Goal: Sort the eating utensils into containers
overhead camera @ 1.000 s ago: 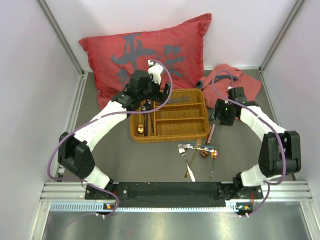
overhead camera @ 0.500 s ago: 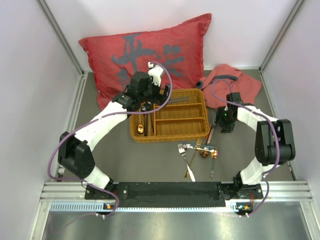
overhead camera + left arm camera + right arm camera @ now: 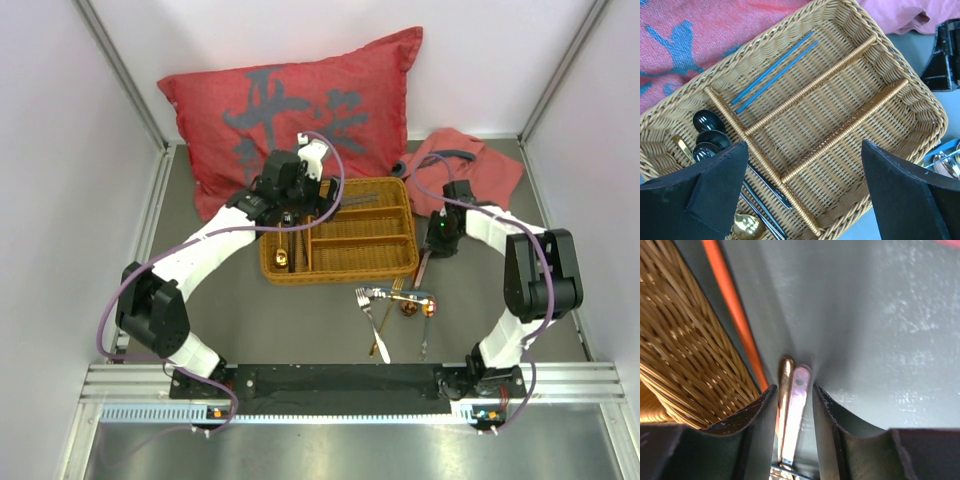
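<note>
The wicker tray point(image 3: 340, 275) holds two blue chopsticks point(image 3: 775, 72) in a short compartment. Black spoons point(image 3: 710, 132) and a gold spoon point(image 3: 747, 227) lie in the long one. My left gripper point(image 3: 805, 190) hovers wide open over the tray point(image 3: 935, 110), holding nothing. More utensils point(image 3: 400, 300) lie heaped on the table in front of the tray. My right gripper point(image 3: 795, 395) is down at the table by the tray's right wall point(image 3: 685, 340). Its jaws stand narrowly around a copper handle point(image 3: 785, 390) and a pinkish silver handle point(image 3: 799, 400), with a thin gap at the right finger.
An orange-red stick point(image 3: 735, 315) lies along the tray wall just left of the right gripper. A red cushion point(image 3: 300, 110) lies behind the tray and a red cloth point(image 3: 465, 165) at the back right. Enclosure walls stand on both sides.
My right gripper has moved straight down to the table, and its jaws have narrowed around the two handles. The left gripper has barely shifted.
</note>
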Robot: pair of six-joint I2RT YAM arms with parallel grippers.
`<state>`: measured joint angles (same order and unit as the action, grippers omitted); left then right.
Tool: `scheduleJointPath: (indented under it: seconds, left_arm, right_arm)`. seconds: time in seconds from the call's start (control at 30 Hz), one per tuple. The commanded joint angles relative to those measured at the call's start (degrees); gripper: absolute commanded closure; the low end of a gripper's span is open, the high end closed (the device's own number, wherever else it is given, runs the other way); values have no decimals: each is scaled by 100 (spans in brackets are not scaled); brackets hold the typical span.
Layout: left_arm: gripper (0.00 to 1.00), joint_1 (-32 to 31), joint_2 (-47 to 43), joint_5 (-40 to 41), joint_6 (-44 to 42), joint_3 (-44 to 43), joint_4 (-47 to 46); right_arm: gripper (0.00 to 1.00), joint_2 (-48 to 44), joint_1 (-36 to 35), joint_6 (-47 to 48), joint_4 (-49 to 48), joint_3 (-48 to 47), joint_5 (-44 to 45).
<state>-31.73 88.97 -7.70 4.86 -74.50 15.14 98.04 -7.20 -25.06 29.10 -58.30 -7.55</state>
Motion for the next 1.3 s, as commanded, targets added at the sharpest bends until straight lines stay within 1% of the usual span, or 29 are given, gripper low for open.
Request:
scheduleJointPath:
  seconds: [0.0, 0.1, 0.13, 0.17, 0.23, 0.27, 0.33, 0.37, 0.47, 0.6, 0.8, 0.9, 1.1, 1.17, 1.27]
  left_arm:
    - [2, 26, -231, -134, 111, 50, -72]
    - [2, 26, -231, -178, 129, 50, -55]
    - [2, 26, -231, -187, 138, 50, -55]
    - [2, 26, -240, -196, 138, 41, -46]
    - [2, 26, -248, -196, 138, 6, -20]
    - [2, 26, -240, -196, 138, 14, -11]
    - [2, 26, -266, -214, 138, -12, -11]
    - [2, 26, -266, -223, 146, -21, -2]
    - [2, 26, -249, -337, 164, -38, -2]
    - [2, 26, -196, -556, 383, -65, -107]
    - [1, 35, -187, -1250, 1069, 93, -888]
    - [1, 35, -126, -1697, 1376, 216, -1372]
    - [2, 9, 208, -2594, 2132, 269, -2189]
    - [3, -53, 305, -2745, 2351, 208, -2391]
    - [3, -228, 463, -2877, 2449, 103, -2673]
  right_arm:
    - [67, 453, -273, 177, 288, -49, 885]
    - [68, 619, -369, 247, 516, -251, 1149]
    - [70, 681, -378, 317, 578, -304, 1203]
    - [76, 716, -387, 352, 640, -418, 1247]
    - [81, 830, -378, 457, 895, -567, 1458]
    - [88, 848, -387, 502, 948, -664, 1528]
    - [94, 901, -370, 616, 1071, -735, 1660]
    - [99, 901, -378, 651, 1071, -770, 1591]
    - [100, 683, -370, 695, 975, -753, 1345]
    - [100, 120, -370, 643, 904, -744, 1388]
    - [100, -924, -361, 590, 913, -1007, 1677]
    - [100, -1373, -361, 528, 860, -1200, 1643]
    - [100, -1946, -361, 537, 1105, -1824, 1634]
    - [100, -2104, -361, 537, 1220, -2079, 1582]
    - [100, -2280, -370, 520, 1387, -2343, 1459]
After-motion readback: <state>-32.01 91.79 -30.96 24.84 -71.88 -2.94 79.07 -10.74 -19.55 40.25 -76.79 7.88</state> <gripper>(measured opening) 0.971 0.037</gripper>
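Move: Just ahead of the right fingertips, about 1 cm out and 1 cm below, is the end of the spoon's pink handle, the spoon lying back from there towards the base. A copper handle lies against it, some 1 cm to the hand's left. The orange stick runs some 3 cm left and 2 cm ahead, beside the basket's right rim. The gold spoon is roughly 17 cm back, about 1 cm left. From the left hand the handle end lies about 24 cm right, 4 cm back and 21 cm down. Closing its part-open fingers, the right hand edges about 1 cm forward and then to its right, pinching the pink handle near its end. It then lifts quickly, some 20 cm, going slightly forward while the wrist tips the fingers up and out by nearly 30 degrees. Late on, the open left hand swings about 7 cm right over the basket, rising and drawing back a little as its wrist rolls. ##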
